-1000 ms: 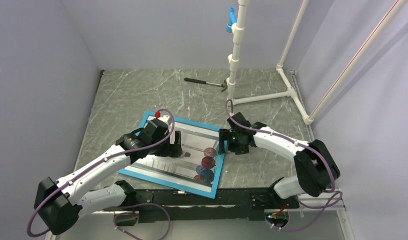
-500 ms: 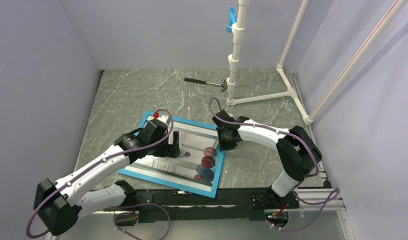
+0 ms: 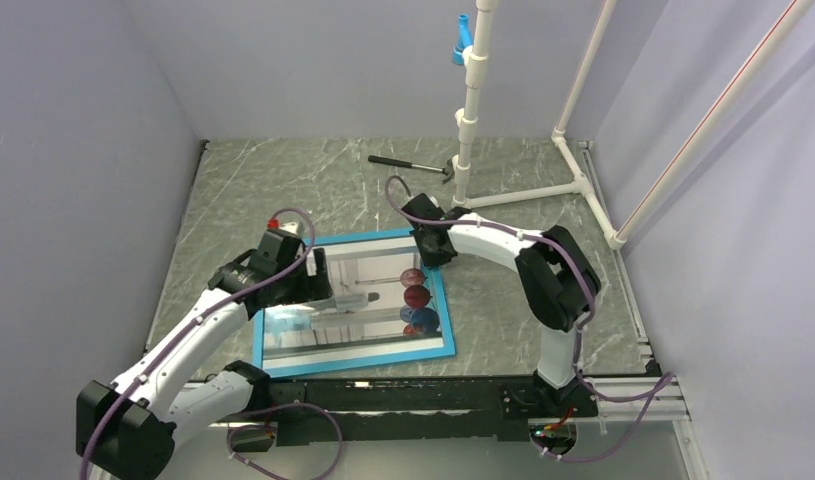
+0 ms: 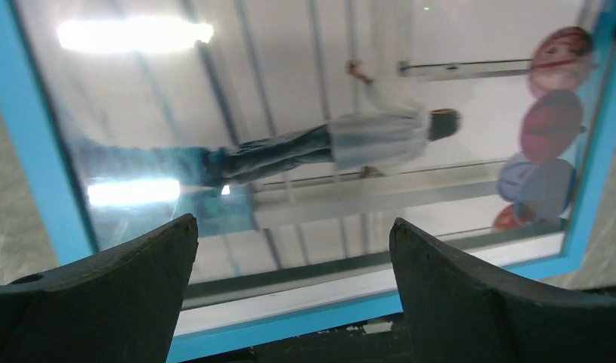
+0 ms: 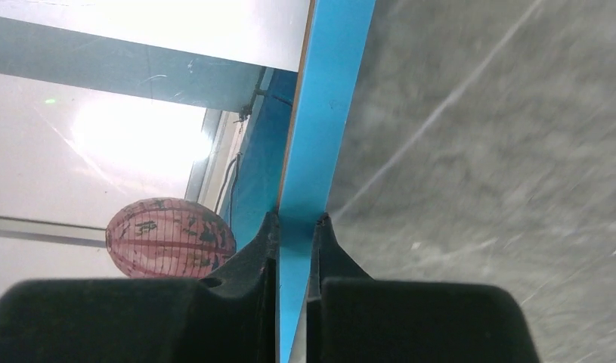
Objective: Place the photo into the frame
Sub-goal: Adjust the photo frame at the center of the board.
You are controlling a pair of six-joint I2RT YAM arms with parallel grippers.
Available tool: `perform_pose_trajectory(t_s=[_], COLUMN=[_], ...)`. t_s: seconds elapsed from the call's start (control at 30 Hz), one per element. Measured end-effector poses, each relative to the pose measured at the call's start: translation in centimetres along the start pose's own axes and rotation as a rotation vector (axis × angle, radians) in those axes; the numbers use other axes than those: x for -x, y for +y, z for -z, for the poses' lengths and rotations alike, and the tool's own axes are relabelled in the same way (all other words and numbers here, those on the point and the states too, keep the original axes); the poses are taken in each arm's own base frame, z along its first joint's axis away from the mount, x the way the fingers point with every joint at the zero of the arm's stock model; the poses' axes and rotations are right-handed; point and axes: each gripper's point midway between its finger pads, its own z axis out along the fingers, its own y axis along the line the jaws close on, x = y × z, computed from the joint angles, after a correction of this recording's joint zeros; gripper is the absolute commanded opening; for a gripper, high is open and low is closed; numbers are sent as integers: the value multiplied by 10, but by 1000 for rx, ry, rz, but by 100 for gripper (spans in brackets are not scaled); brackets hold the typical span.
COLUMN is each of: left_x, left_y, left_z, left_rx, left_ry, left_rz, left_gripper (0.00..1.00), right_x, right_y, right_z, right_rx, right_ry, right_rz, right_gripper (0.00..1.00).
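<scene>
The turquoise frame (image 3: 353,362) lies on the marble table with the photo (image 3: 373,310) inside it, picture side up, showing a person and reddish spheres. My right gripper (image 3: 428,255) is shut on the frame's right rail near its far corner. In the right wrist view the blue rail (image 5: 327,91) runs between the fingers of the gripper (image 5: 295,219), and a red sphere of the photo (image 5: 168,234) lies just to the left. My left gripper (image 3: 318,285) hovers open over the photo's left half. In the left wrist view its gripper (image 4: 293,221) holds nothing, with the photo (image 4: 365,136) and frame (image 4: 32,151) below.
A hammer (image 3: 411,165) lies at the back of the table. A white pipe stand (image 3: 470,120) with a blue clip (image 3: 463,40) rises at the back right, its base pipes running along the right side. Grey walls close in the left, back and right.
My right gripper has shut on the frame's right rail and moved back and left. The frame with the photo has swung squarer to the table's front edge. My left arm shifted left, still open.
</scene>
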Motion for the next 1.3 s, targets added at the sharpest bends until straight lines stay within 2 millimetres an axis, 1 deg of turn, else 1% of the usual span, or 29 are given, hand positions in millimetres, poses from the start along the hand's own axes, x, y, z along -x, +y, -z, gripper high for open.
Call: perform_pose_trajectory(t_s=[0.03,0.07,0.13,0.17,0.2,0.27,0.3,0.33,0.4,0.43,0.5,0.53,0.6,0.67,0.7,0.73,0.77,0.83,0.9,0.93,1.0,1.1,1.2,1.3], left_x=[1,2,3,2,2,2,2,1,0,-1,-3,-5,-11,-19,-23,-25,-27,-30,-31,-32,-33,-34,-35,-32], left_y=[6,18,36,44,52,66,71,77,89,94,104,109,116,119,119,119,118,116,115,115,116,116,111,104], left_z=[-2,-5,-10,-12,-15,-20,-22,-24,-28,-30,-35,-38,-42,-46,-48,-49,-49,-52,-53,-54,-55,-55,-57,-60], left_rx=[14,39,85,106,128,170,188,206,241,253,276,286,299,297,294,290,284,266,258,256,255,242,211,166], left_ry=[3,7,18,25,33,53,63,74,94,101,113,118,134,153,160,165,171,174,174,172,166,148,135,121], left_rz=[21,58,119,144,171,217,236,256,295,313,351,369,394,413,418,422,426,431,432,435,437,440,447,463], left_gripper=[99,99,99,99,99,99,99,99,99,99,99,99,99,99,99,99,96,93,89,87,81,70,63,58], right_x=[7,16,34,41,51,69,78,85,96,98,100,97,84,65,50,38,23,1,-25,-35,-56,-90,-108,-113], right_y=[-1,-2,-4,-5,-5,-7,-8,-11,-18,-21,-28,-31,-34,-38,-39,-41,-42,-46,-49,-49,-44,-30,-20,-11], right_z=[-3,-6,-13,-16,-19,-26,-29,-30,-29,-27,-23,-21,-13,-3,5,12,19,29,35,36,37,42,53,62], right_rx=[-12,-26,-52,-61,-68,-74,-76,-80,-86,-88,-92,-89,-67,-33,2,24,67,124,187,206,251,322,383,432], right_ry=[-11,-24,-48,-58,-65,-83,-94,-102,-116,-119,-121,-116,-98,-71,-52,-35,-20,9,48,67,111,177,201,199], right_rz=[21,42,74,82,88,82,80,68,50,42,23,12,-15,-48,-74,-95,-132,-196,-274,-301,-346,-387,-416,-430], right_gripper=[0,0,4,10,23,52,61,68,73,74,74,74,74,74,74,74,74,74,74,74,74,74,74,74])
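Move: The blue frame's left edge, the left gripper's goal, lies about 12 cm to its left, level fore-and-aft and some 9 cm below; the frame's near left corner is 15 cm back and 13 cm left, at that same depth. The right gripper still pinches the frame's right edge near the far corner. From it, the near right corner lies roughly 19 cm back and 2 cm right, the pipe foot about 13 cm ahead and 4 cm right. Keep the right grip and push the frame's right edge forward about 10 cm, then open, lift slightly and draw back some 22 cm, drifting right, to the near right corner. Meanwhile swing the left gripper left and down about 9 cm, turning 25 degrees counter-clockwise, to straddle the left edge; partly close, easing right, with the outer finger against the edge. ##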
